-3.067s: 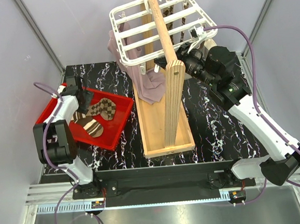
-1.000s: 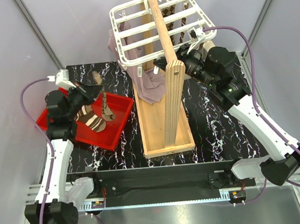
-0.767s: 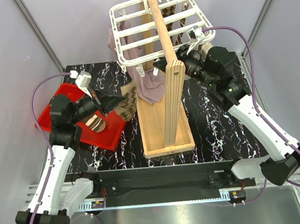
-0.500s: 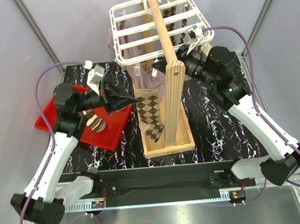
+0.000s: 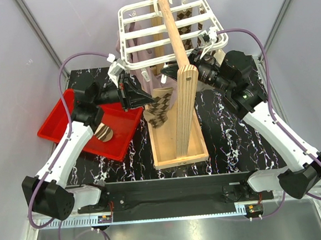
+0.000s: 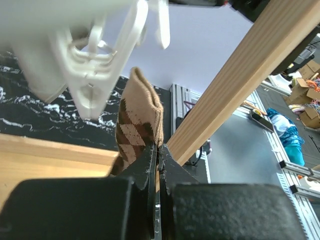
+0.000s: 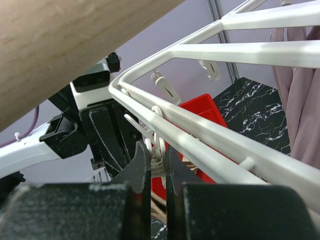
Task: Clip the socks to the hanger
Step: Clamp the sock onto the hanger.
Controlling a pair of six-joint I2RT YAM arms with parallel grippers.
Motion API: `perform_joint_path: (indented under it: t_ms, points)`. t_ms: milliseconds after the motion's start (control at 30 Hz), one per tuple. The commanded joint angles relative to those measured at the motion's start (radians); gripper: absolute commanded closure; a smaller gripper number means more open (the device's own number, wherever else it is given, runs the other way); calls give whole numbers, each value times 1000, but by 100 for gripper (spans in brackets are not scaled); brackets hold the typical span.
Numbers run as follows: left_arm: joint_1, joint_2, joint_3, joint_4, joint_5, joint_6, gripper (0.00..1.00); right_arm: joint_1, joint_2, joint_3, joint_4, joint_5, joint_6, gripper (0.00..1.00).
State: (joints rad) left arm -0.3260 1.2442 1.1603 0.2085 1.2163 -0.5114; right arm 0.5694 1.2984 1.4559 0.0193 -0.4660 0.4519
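Observation:
The white hanger [image 5: 164, 28] hangs from the wooden pole, with clip pegs dangling under its bars. My left gripper [image 5: 146, 98] is shut on a brown-and-cream checkered sock [image 5: 159, 106], held just below the hanger's near left corner. In the left wrist view the sock [image 6: 137, 120] sticks up from the shut jaws, right under a white peg [image 6: 95, 80]. My right gripper [image 5: 165, 70] reaches under the hanger from the right and is shut on a clip peg [image 7: 159, 152] below a hanger bar [image 7: 240, 50]. Another striped sock [image 5: 101, 133] lies in the red bin.
The red bin [image 5: 60, 119] sits at the left on the black marbled table. A wooden stand with a slanted pole [image 5: 177, 46] and a tray-like base [image 5: 177, 149] fills the middle. Mauve fabric [image 7: 300, 100] and checkered socks [image 5: 182, 12] hang from the hanger's far side.
My left arm lifted the checkered sock out of the red bin and carried it right and up to the hanger's underside. The right arm kept its grip on the peg.

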Motion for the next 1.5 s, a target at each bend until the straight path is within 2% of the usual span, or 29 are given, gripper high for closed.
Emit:
perform_joint_path:
  t_ms: [0,933,1400,1433,1467]
  points:
    - [-7,-2,72,143,45,-64,100,6,-25,-14,30,-86,18,100]
    - [-15,54,111,273,19,-194,100,4,-34,-48,74,-138,50,100]
    - [-13,112,119,603,23,-455,100,6,-39,-52,76,-145,53,100]
    - [-15,112,118,611,23,-464,100,4,-39,-51,73,-140,51,99]
    - [-15,115,118,615,20,-467,100,3,-44,-52,65,-134,47,86]
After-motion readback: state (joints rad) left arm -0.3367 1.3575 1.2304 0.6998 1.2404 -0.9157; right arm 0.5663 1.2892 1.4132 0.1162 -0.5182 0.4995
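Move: The checkered sock's cuff is already in the left fingers. The clip that the right hand squeezes open on the hanger's near rail lies about 3 cm ahead of the left hand, 4 cm to its right and 6 cm up. An empty clip hangs some 4 cm ahead, 2 cm left and 6 cm above the left hand; the wooden post stands about 11 cm to its right and 2 cm back. From the right hand, the cuff is roughly 3 cm back, 3 cm left and 8 cm below. Upward in two stages, with a near-halt between them, the left hand raises the pinched cuff about 5 cm in all, easing a centimetre right towards the open clip's jaws under the near rail. Its right-pointing fingertips tilt up slightly and keep their hold. The right fingers stay on the clip, drifting about 1 cm back. ##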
